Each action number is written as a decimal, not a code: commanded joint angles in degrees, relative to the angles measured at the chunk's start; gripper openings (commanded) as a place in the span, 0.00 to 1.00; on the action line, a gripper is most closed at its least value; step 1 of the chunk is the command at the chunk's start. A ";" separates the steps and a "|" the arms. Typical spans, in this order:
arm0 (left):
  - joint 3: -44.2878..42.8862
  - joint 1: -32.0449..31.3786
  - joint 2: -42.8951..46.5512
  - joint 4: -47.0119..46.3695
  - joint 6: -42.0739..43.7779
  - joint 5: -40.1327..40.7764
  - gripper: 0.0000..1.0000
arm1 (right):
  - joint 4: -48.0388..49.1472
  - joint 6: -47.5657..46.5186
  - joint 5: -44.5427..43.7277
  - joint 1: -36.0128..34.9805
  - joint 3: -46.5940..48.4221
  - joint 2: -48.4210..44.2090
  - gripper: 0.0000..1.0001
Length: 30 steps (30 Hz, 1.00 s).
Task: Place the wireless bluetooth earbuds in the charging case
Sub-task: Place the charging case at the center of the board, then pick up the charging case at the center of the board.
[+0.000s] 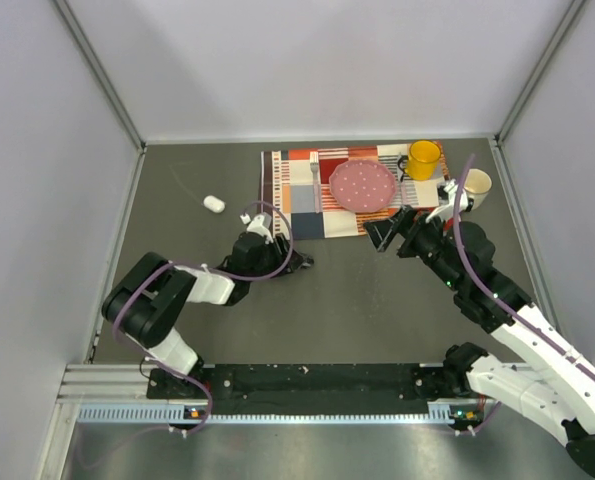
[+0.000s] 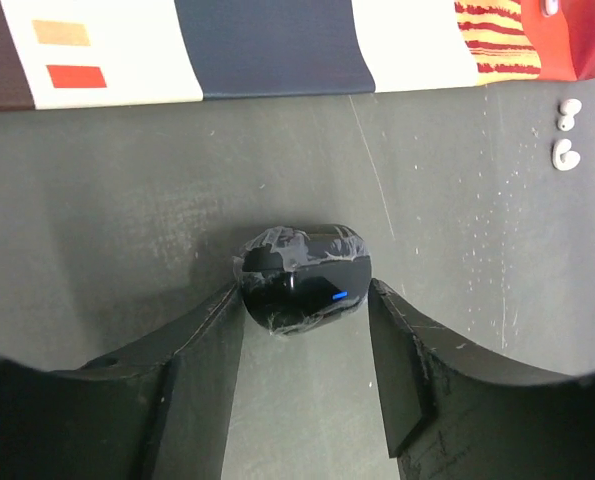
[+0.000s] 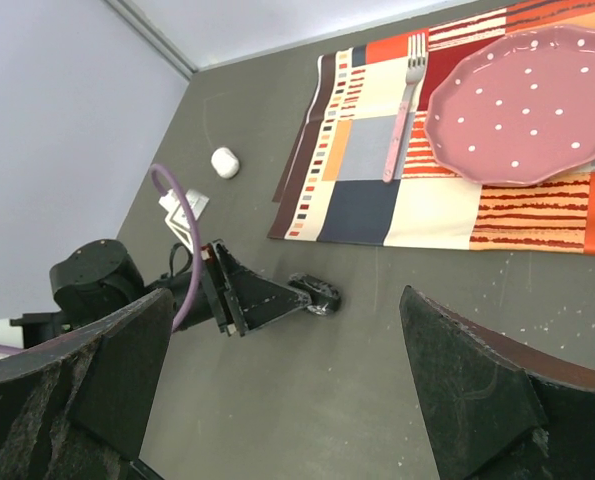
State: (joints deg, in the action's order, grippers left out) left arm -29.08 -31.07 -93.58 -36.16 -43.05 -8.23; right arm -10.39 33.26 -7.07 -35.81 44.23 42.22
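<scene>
A black charging case (image 2: 302,280) with a small blue light lies on the grey table just in front of the mat. My left gripper (image 2: 305,290) stands low over it, jaws open, the case between the fingertips (image 2: 392,330) with a thin gap on the right side. Two tiny white earbuds (image 2: 567,135) lie on the table to the right, near the mat's edge. In the top view the left gripper (image 1: 295,262) points right at the case (image 1: 306,262). My right gripper (image 1: 389,232) hovers open farther right, holding nothing, and looks down on the case (image 3: 317,293).
A patterned placemat (image 1: 307,190) carries a pink dotted plate (image 1: 362,186) and a fork (image 3: 405,100). A yellow mug (image 1: 423,158) and a cream mug (image 1: 475,184) stand at the back right. A white oval pod (image 1: 213,203) lies at the left.
</scene>
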 commanded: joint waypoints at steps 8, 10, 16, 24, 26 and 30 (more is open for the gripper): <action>0.87 0.48 10.07 10.74 5.43 7.70 0.61 | -0.94 -2.40 -4.35 0.66 0.16 0.58 0.95; 0.87 0.48 13.68 13.12 7.17 9.88 0.61 | -1.03 -2.58 -4.62 0.57 0.07 1.29 0.95; -1.24 0.48 24.14 26.56 11.22 18.76 0.66 | -0.33 -1.88 -3.92 0.57 0.24 4.36 0.95; -10.90 7.93 24.52 37.92 11.76 33.45 0.99 | 2.04 -1.09 -1.90 0.66 0.60 7.35 0.95; -14.58 10.75 21.61 39.75 8.00 35.11 0.99 | 2.22 -1.09 -0.85 0.57 0.60 7.53 0.95; -22.67 17.86 9.78 43.36 4.55 36.45 0.99 | 2.48 -1.09 -0.31 0.74 0.77 7.09 0.95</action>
State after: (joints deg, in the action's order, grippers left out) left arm -45.12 -18.33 -75.31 2.22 -35.48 24.58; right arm -11.16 32.14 -8.69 -35.81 44.23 49.80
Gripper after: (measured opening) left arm 0.990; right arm 0.947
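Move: The charging case sits on the board right at my left fingertips, about 1 cm ahead, 1 cm to the right and 1 cm below, with my fingers already loosened around it. From that hand, the white box is roughly 17 cm ahead and 23 cm left, the pink plate some 21 cm ahead and 18 cm right, and the white earbuds about 5 cm ahead and 31 cm right. From my right hand, the case is about 7 cm ahead, 19 cm left and 26 cm below. I back my left hand off the case, sliding the fingers left almost level at first, then climbing about 10 cm and sweeping left faster, some 18 cm in all, with a late swing forward towards the white box. The fingers spread from half to fully open as the wrist turns counter-clockwise by roughly 40 degrees. My right hand, open and empty, sinks about 4 cm. ##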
